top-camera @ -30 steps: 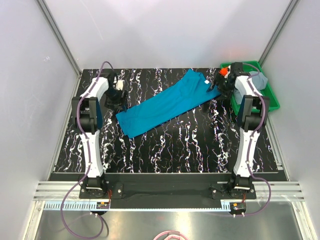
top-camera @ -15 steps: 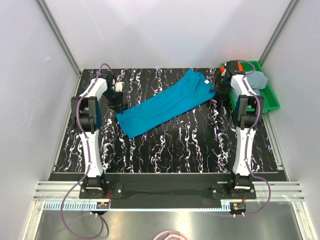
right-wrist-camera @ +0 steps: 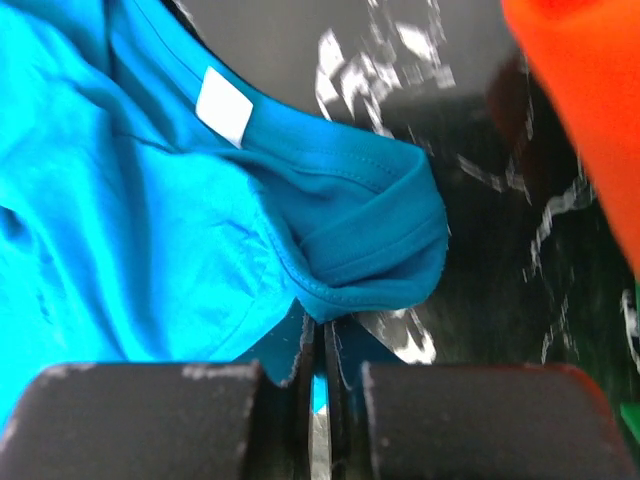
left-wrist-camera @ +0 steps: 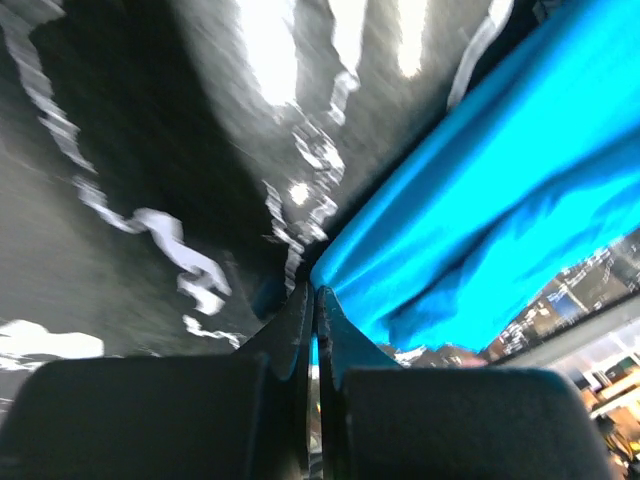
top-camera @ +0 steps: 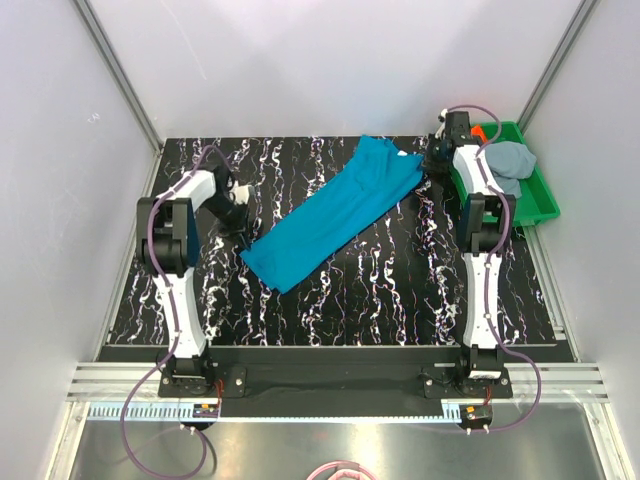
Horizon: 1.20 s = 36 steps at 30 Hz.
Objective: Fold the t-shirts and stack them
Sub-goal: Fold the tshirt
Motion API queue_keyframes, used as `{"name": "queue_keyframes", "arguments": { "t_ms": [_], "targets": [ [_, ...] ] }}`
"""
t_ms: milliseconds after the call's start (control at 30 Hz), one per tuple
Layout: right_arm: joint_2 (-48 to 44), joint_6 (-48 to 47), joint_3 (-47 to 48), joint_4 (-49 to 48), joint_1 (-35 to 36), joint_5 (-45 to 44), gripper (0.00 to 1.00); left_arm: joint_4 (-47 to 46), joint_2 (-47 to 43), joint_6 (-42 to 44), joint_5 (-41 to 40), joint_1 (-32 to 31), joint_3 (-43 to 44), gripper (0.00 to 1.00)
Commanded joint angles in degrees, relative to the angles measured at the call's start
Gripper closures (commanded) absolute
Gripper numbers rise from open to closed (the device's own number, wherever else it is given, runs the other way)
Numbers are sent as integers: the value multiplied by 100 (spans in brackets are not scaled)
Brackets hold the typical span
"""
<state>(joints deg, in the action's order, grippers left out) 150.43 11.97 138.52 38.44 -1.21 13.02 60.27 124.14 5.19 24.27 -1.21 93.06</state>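
The teal-blue t-shirt (top-camera: pixel 335 215), folded into a long strip, lies slantwise across the black marbled table. My left gripper (top-camera: pixel 242 222) is at its near-left end. In the left wrist view the jaws (left-wrist-camera: pixel 315 295) are shut on a thin edge of the teal cloth (left-wrist-camera: pixel 480 190). My right gripper (top-camera: pixel 430 165) is at the far-right collar end, and its jaws (right-wrist-camera: pixel 322 330) are shut on a fold of teal hem (right-wrist-camera: pixel 370 250) below the white label (right-wrist-camera: pixel 224 104). The grey-blue t-shirt (top-camera: pixel 510 160) and the orange-red t-shirt (top-camera: pixel 486 131) lie bunched in the green tray.
The green tray (top-camera: pixel 535 205) stands at the table's back right, just beyond my right arm. Orange-red cloth (right-wrist-camera: pixel 580 100) fills the right wrist view's upper right corner. Grey walls close in the table on three sides.
Both grippers have closed on the teal shirt's two ends. The shirt has swung a little steeper, its collar end pulled back and its near end shifted right.
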Motion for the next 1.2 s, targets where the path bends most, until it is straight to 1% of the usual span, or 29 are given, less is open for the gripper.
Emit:
{"name": "queue_keyframes", "arguments": {
  "t_ms": [0,33,200,367,600,800,1000,1167],
  "targets": [
    [249,-107,780,-284,33,-45,94,108,-644,-62,384,-185,-322,100],
    [328,-20,1026,-275,33,25,93,108,-767,-62,411,-239,-401,100],
    [557,69,1247,-460,95,113,92,46,-1119,-88,517,-704,-867,100],
    [750,139,1441,-556,341,149,92,11,-1506,-97,552,-1161,-1193,100],
    [953,209,1652,-732,473,122,91,-33,-2016,-88,587,-1627,-1790,100],
    [1111,324,1871,-960,570,114,91,-24,-2385,-27,622,-2014,-2054,100],
    [1225,341,2047,-1145,675,26,91,-50,-2438,-1,824,-2339,-2230,100],
    [1287,438,2100,-1338,728,-18,91,-33,-2245,26,956,-2673,-2046,100]
  ]
}}
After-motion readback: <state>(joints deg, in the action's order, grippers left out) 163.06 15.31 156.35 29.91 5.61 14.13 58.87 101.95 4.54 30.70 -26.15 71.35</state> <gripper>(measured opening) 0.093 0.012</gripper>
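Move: Both hands already pinch the folded blue t-shirt, which lies diagonally. The left hand holds its near-left corner; bare table to take it to lies about 15 cm back and 12 cm to the right, with the shirt's middle some 13 cm ahead and 29 cm right. From the right hand, its bare spot is about 6 cm ahead and 9 cm left, the shirt's middle 15 cm back and 29 cm left, the green bin 25 cm right and 3 cm back. Both keep pinching the t-shirt: left swings back-right some 19 cm, rising slightly; right shifts left, forward about 10 cm. ##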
